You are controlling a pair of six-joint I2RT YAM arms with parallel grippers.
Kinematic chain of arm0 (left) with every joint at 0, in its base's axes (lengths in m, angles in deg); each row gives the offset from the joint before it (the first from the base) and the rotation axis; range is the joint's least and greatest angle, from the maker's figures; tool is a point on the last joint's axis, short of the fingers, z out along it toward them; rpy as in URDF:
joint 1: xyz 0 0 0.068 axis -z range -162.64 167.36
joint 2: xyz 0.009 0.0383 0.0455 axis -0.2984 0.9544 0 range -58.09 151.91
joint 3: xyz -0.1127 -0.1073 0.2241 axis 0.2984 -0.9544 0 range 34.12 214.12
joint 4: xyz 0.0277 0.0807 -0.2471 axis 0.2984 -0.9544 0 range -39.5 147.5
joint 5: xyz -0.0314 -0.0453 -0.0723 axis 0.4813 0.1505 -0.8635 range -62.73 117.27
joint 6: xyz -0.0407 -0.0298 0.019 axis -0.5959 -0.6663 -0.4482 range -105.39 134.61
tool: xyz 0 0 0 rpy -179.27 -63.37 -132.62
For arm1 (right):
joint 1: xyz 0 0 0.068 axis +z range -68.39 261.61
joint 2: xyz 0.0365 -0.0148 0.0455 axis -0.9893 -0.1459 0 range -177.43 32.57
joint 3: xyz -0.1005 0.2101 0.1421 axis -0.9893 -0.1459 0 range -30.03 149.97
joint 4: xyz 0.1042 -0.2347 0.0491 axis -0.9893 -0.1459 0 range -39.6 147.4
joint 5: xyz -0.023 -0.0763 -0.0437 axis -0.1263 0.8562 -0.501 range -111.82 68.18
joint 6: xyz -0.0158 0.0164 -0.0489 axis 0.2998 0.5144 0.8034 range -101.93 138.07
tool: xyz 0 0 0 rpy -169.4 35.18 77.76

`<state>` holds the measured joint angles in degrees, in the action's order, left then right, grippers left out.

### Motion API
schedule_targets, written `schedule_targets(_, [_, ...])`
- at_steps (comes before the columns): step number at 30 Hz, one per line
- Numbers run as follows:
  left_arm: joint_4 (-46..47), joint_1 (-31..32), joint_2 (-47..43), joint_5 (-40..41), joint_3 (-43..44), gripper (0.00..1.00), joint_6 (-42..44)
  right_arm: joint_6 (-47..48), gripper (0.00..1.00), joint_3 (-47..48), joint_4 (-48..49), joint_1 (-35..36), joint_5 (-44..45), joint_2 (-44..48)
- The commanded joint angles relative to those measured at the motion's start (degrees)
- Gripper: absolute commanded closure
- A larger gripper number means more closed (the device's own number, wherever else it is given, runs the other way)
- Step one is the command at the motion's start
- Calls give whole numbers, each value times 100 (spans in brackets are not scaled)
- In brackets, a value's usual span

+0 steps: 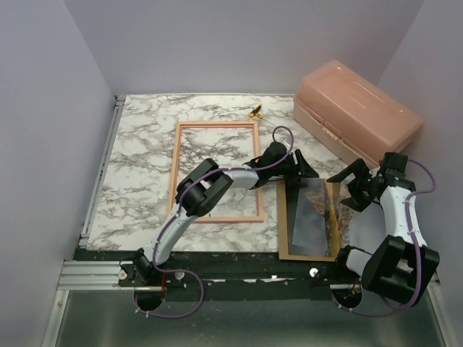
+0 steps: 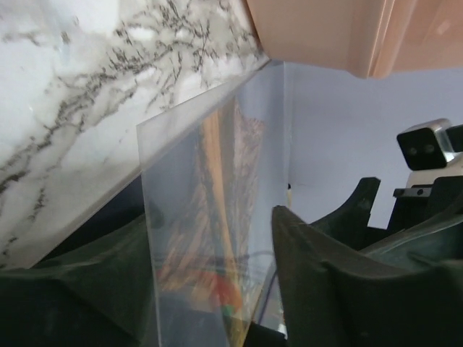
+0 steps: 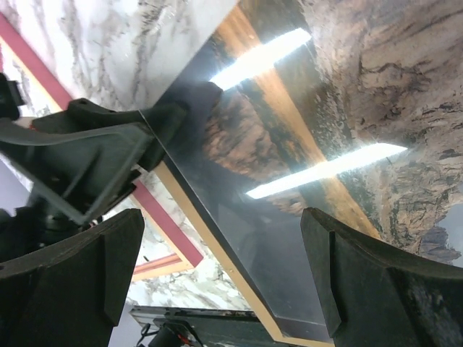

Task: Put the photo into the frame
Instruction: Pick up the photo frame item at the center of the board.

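The pink frame [image 1: 217, 173] lies flat and empty on the marble table [image 1: 137, 166]. To its right a brown backing board [image 1: 304, 256] carries the photo [image 1: 334, 217], whose rocky print [image 3: 405, 87] shows in the right wrist view. A clear sheet [image 1: 311, 217] stands tilted over them. My left gripper [image 1: 298, 176] reaches across to the sheet's far left corner. The sheet [image 2: 195, 188] stands between its jaws [image 2: 210, 238], and a gap shows beside the right finger [image 2: 311, 275]. My right gripper [image 1: 345, 191] hovers open over the sheet [image 3: 289, 217], holding nothing [image 3: 221, 224].
A salmon plastic box [image 1: 358, 108] stands at the back right, close behind the right arm. A small yellow and black object [image 1: 255, 111] lies just beyond the frame's far edge. Grey walls close in the table on three sides.
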<state>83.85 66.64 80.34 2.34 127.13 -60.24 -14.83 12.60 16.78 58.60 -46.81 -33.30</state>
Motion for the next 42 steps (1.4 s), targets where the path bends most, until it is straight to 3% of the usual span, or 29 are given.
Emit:
schedule_targets(1, [169,73,-160,-476,-170,49,188,81,2,310,-217,-33,-167,208])
schedule_targets(10, [-89,49,-815,-261,-728,88,632,26,2,348,-245,-29,-286,393])
schedule_targets(15, [416,-44,-1476,-115,-1525,100,606,-103,2,310,-158,-29,-466,568])
schedule_targets(30, [1281,-812,-3625,-40,-4157,100,689,-346,0,202,171,-29,-1179,849])
schedule_targets(42, [820,-2262,-5573,-109,-6089,100,862,-470,0,-210,604,-29,-1728,948])
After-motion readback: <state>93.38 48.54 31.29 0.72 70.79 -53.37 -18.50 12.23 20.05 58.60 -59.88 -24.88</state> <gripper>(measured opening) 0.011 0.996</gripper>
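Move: The left hand has its fingers on either side of the clear sheet's left edge, near its far-left corner; the sheet's middle lies about 15 cm back, 5 cm right and 3 cm lower. From that hand, the middle of the empty wooden frame is some 33 cm left and about level, and the tool box about 22 cm ahead and 16 cm right. From the right hand, the sheet's middle is roughly 8 cm back, 7 cm left and 5 cm below. Back about 4 cm and first dipping some 2 cm, the left hand shuts its fingers on the clear sheet's left edge, one finger below and one above, then lifts it and sweeps left towards and over the wooden frame, about 24 cm in all, keeping its pinch. The right hand, open and empty, backs upward off the board and slightly left, its fingers tipping forward. ##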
